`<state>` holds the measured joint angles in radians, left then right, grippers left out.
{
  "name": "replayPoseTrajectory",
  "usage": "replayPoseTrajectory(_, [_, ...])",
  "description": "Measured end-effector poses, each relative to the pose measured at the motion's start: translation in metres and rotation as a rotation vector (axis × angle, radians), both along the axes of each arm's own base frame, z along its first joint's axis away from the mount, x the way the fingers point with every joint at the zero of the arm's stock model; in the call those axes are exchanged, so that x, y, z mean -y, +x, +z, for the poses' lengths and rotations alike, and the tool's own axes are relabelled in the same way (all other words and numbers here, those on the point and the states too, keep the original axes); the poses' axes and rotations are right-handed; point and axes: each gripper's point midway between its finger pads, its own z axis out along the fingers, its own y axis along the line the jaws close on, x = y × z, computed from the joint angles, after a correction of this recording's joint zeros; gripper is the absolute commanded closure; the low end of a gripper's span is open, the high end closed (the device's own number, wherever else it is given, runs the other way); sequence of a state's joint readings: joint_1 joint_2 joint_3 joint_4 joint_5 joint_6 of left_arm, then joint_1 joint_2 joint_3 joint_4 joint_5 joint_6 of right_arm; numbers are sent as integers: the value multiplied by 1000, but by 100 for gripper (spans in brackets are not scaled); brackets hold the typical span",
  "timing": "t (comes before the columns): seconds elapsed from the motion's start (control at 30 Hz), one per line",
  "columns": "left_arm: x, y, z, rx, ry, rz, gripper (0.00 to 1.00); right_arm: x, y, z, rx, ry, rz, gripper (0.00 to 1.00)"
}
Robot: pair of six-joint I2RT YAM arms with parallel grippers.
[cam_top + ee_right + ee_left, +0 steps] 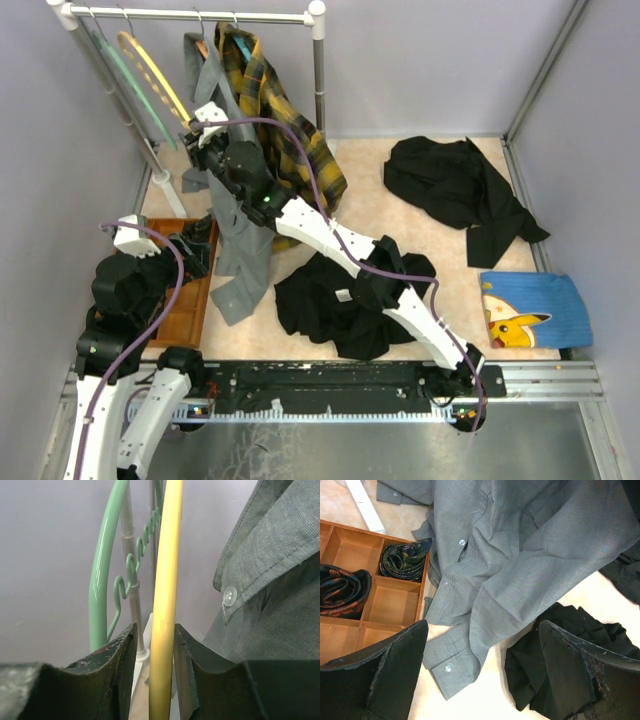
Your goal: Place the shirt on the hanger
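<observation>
The black shirt (330, 305) lies crumpled on the floor in front of the arms, its white label showing; its edge (555, 645) also appears in the left wrist view. The yellow hanger (150, 70) hangs at the left of the rail. My right gripper (195, 125) reaches up to the hanger. The hanger's bar (165, 580) runs between the jaws, against the right finger, with a thin gap at the left finger. My left gripper (195, 255) hovers wide open and empty near the wooden tray, left of the grey shirt.
A pale green hanger (102, 570) hangs just left of the yellow one. A grey shirt (235, 230) and a plaid shirt (290, 130) hang from the rail (200, 15). A wooden tray (185, 310) lies left. Another black garment (455, 190) and a blue cartoon garment (535, 310) lie right.
</observation>
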<state>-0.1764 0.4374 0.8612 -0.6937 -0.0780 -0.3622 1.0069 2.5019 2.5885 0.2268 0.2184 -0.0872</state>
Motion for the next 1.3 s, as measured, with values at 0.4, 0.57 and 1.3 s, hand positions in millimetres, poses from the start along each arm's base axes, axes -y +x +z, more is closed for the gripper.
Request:
replayPoseTrajectory(0.4, [0, 0, 0, -1, -3, 2, 2, 1, 1, 5, 19, 9, 4, 99])
replayPoseTrajectory(0.57, [-1, 0, 0, -1, -4, 12, 3, 2, 3, 4, 17, 8, 5, 100])
replayPoseTrajectory(1.3, [-5, 1, 0, -1, -3, 33, 2, 26, -10, 58, 42, 62, 5, 100])
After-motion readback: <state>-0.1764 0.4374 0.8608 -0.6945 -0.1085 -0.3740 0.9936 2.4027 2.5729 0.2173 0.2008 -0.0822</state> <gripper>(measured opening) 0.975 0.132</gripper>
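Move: The near end of the yellow hanger already sits between my right hand's part-open pads, with the rest running up and forward to the rail. The green hanger's near end is about 4 cm to the left and some 2 cm back, at much the same height; the grey shirt hangs roughly 8 cm to the right, its body some 12 cm lower. From my left hand, the yellow hanger's near end is about 20 cm ahead, 2 cm left and 10 cm above. I shut my right fingers on the near end of the yellow hanger while the hand stays almost in place. With it pinched, I lift, slowly first and then faster, by about 5 cm, drawing it some 2.5 cm to the right, away from the green hanger, with the wrist nearly level throughout. ##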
